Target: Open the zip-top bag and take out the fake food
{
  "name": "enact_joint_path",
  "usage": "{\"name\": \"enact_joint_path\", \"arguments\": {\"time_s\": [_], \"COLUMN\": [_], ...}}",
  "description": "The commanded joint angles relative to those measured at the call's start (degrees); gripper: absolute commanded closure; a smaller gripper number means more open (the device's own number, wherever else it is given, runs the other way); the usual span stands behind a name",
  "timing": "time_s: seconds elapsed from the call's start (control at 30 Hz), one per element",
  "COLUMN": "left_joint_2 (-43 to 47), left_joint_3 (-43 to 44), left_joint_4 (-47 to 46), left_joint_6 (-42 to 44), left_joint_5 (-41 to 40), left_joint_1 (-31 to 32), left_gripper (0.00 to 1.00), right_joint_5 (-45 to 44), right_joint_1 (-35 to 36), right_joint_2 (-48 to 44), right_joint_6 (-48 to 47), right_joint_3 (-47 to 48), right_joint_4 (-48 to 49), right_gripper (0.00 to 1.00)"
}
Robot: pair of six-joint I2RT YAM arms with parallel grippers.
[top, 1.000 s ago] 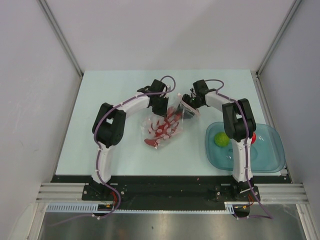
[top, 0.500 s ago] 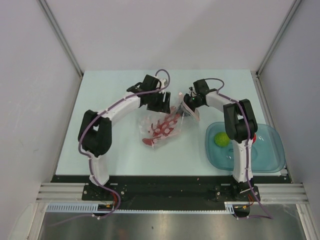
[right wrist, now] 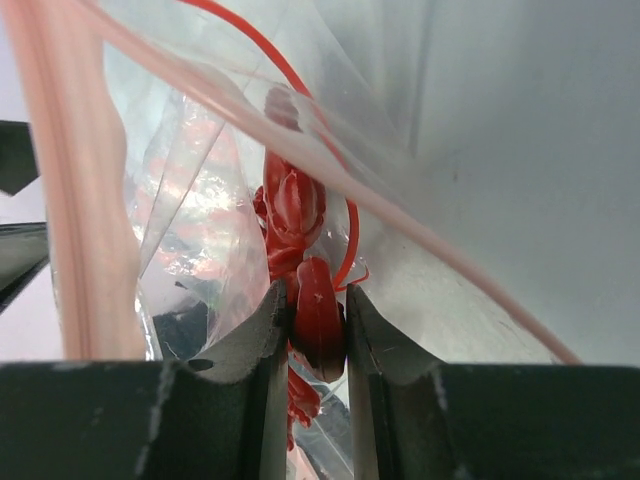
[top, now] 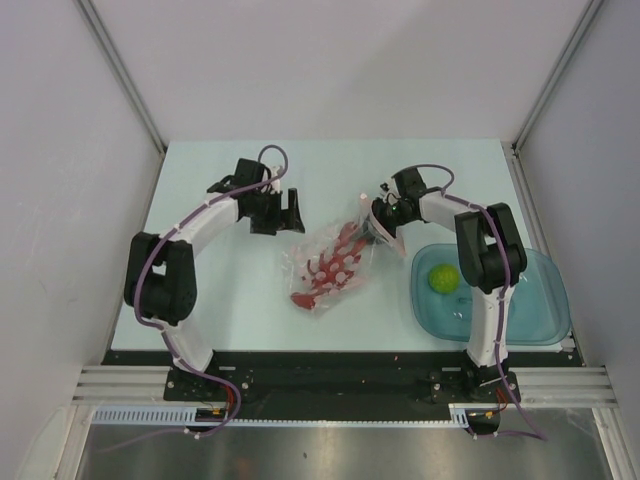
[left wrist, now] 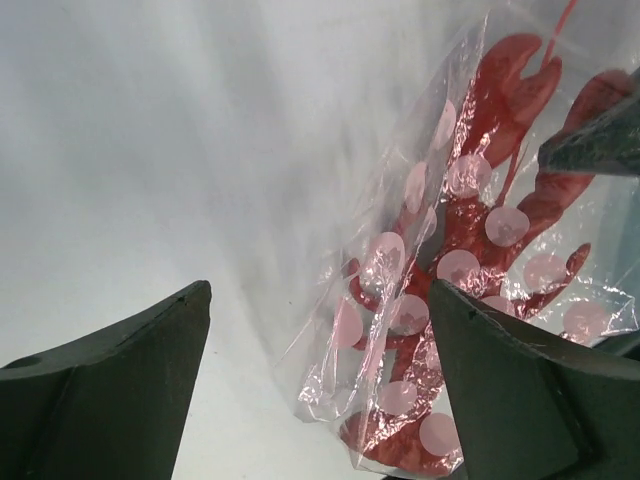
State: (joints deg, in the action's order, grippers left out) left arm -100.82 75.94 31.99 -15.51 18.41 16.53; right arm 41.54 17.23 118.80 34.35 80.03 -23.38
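The zip-top bag point(top: 330, 265) lies on the table's middle, a clear crinkly pouch with pink dots, and the red lobster point(top: 322, 272) is inside it. My right gripper point(top: 378, 222) reaches into the bag's mouth at its far right end. In the right wrist view it point(right wrist: 315, 295) is shut on a claw of the lobster point(right wrist: 290, 215), with the pinkish zip strip point(right wrist: 80, 200) running past on the left. My left gripper point(top: 283, 218) stands open to the left of the bag, holding nothing. Its wrist view shows the bag point(left wrist: 400, 300) just ahead of the gripper point(left wrist: 320, 300).
A translucent teal tray point(top: 535, 310) sits at the right front with a lime-green ball point(top: 443, 277) in it. My right arm's elbow point(top: 488, 245) hangs over the tray's far edge. Grey walls close in the table on three sides.
My left gripper has opened, let go of the bag and swung left, away from it. The right gripper has closed on the lobster's claw. The bag has sagged toward the front.
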Motion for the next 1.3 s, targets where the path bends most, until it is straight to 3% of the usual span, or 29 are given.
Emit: {"name": "enact_joint_path", "arguments": {"time_s": [0.0,0.2,0.4,0.5,0.77,0.8,0.93,1.27], "left_joint_2": [1.5,-3.33,-5.7,-6.59,-4.66,-4.31,-4.21,-3.43], "left_joint_3": [-2.81,-2.56,-2.47,-3.51,-5.28,-5.28,-4.49,-5.36], "left_joint_4": [-3.6,-3.42,-1.84,-2.01,-4.04,-4.47,-4.3,-1.23], "left_joint_6": [0.13,-0.75,-0.49,0.3,-1.27,-1.63,-3.21,0.39], "left_joint_5": [11.35,15.77,15.95,17.27,9.29,8.23,3.83,-1.01], "left_joint_1": [-1.15,-1.15,-1.07,-1.07,-1.5,-1.77,-2.12,-2.12], "left_gripper": [0.05,0.04,0.11,0.24,0.96,1.0,1.0,1.0], "right_joint_5": [3.63,5.92,6.71,6.71,7.33,7.59,6.28,2.5], "right_joint_1": [-0.27,-0.27,-0.89,-0.97,-0.8,-0.8,-1.5,-6.07], "right_joint_2": [-4.46,-4.19,-3.67,-4.02,-4.54,-4.55,-6.3,-16.14], "right_joint_6": [-2.27,-1.92,-2.18,-2.09,-3.67,-4.28,-7.71,-6.93], "right_joint_3": [-0.66,-1.45,-0.58,-0.14,-0.22,-0.05,-1.1,-7.96], "right_joint_4": [1.75,3.16,2.55,2.55,1.24,0.79,-1.5,4.13], "right_gripper": [1.0,1.0,1.0,1.0,1.0,1.0,1.0,1.0]}}
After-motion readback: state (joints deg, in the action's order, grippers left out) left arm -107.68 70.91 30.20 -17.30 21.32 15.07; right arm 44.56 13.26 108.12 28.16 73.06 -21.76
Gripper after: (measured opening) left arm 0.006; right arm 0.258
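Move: The left hand is open above the bag's closed left edge; the spot to pinch is about 4 cm back, 2 cm right and 6 cm below. The lobster's middle lies some 9 cm back, 11 cm right and 8 cm below that hand. The right hand already grips the lobster's end at the bag mouth, with the lobster's middle 9 cm back and 11 cm left. The tub's middle is 16 cm back, 27 cm right, the green food in it 12 cm back, 16 cm right. Shutting fully, the left fingertips pinch the bag's left edge after sinking about 5 cm and easing back 3 cm, the fingers tipping steeper by roughly 10 degrees; they then drift slightly left and lower, still pinching. The right hand keeps its grip on the lobster nearly in place, then lifts about 3 cm and draws right 2 to 3 cm, away from the left hand. ##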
